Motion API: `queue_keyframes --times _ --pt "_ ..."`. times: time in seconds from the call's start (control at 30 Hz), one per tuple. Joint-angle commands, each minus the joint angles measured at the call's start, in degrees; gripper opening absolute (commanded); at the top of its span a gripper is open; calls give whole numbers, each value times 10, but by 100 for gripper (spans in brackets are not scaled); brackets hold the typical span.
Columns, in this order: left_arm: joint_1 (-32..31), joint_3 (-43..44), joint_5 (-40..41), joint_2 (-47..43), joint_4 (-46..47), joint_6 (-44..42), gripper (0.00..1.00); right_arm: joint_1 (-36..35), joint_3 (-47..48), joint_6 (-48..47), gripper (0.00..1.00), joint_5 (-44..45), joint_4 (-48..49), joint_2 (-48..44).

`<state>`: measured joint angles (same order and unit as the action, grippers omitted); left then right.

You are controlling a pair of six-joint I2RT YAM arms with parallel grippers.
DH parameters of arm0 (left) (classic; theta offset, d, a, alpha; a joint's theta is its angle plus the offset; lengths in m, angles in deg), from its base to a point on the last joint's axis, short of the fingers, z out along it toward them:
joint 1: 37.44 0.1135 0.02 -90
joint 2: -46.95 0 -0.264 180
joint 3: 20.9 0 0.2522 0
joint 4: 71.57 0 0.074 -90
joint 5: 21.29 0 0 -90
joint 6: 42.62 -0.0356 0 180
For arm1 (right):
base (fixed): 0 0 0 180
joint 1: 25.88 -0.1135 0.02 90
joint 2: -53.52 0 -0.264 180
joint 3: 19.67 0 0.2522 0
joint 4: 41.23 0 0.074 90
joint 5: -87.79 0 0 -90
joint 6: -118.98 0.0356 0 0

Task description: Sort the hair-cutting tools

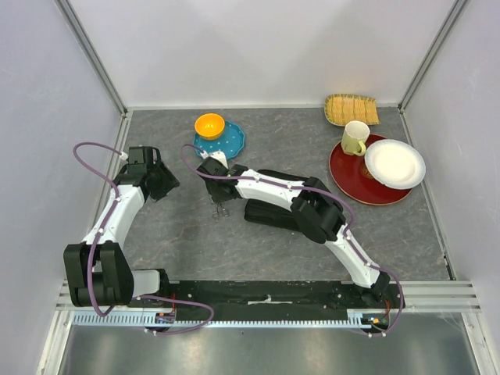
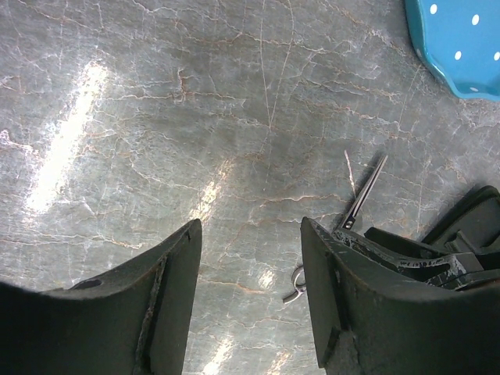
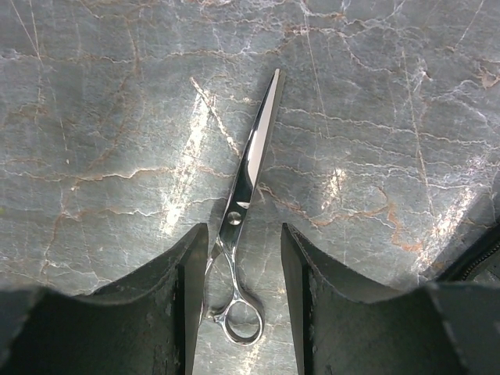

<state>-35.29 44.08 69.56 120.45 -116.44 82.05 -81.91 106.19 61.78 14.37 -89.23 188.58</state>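
Note:
One of the hair-cutting tools, a pair of slim silver scissors [image 3: 250,168], lies flat on the grey marbled table with its blades closed and pointing away. My right gripper [image 3: 244,230] is open and straddles the handle end; the finger ring rests close to the left finger [image 3: 183,289]. In the top view the scissors [image 1: 221,209] sit just below the right gripper [image 1: 219,194]. My left gripper [image 2: 250,226] is open and empty over bare table, to the left of the scissors [image 2: 366,187]. In the top view the left gripper [image 1: 166,183] hovers left of the right one.
A flat black zip case [image 1: 269,212] lies under the right forearm. Behind are a blue dotted plate [image 1: 233,142] with an orange bowl [image 1: 209,125], a red plate [image 1: 355,181] with a white plate [image 1: 394,162] and yellow mug [image 1: 355,138], and a woven tray [image 1: 351,109]. Walls enclose three sides.

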Motion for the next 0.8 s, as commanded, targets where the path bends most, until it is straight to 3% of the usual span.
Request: queue_keyframes --times 0.0,0.2,0.37,0.6,0.77 --pt "1 0 -6 -11 22 12 61 -1 15 2 50 -4 7 -6" --pt "4 2 -20 -3 22 13 61 0 71 -13 46 -1 -76 51" --pt "4 1 -25 1 25 13 61 -1 59 -22 40 -10 -99 63" --pt "5 1 -40 4 28 9 61 -1 37 -26 0 2 -108 44" --pt "5 1 -64 4 37 7 62 7 8 -2 0 2 -65 -1"
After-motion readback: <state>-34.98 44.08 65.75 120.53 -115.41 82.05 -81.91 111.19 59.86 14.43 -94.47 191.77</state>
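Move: The scissors lie almost exactly under the right hand, their middle only about 1 cm below its open fingers, tips pointing outward and rings towards the base. The middle of the black case is roughly 17 cm to that hand's right, level with it, and the blue plate is about 18 cm straight ahead. From the left hand, the scissors are about 10 cm to the right, 2 cm farther out and 9 cm below. The scissors, lying between the open fingers, are pinched at the pivot and the shanks just behind it: the right hand sinks about 1 cm onto them, with a slight roll of some 5 degrees. It then stays low over the table while its fingers go from half open to practically shut on the metal. ##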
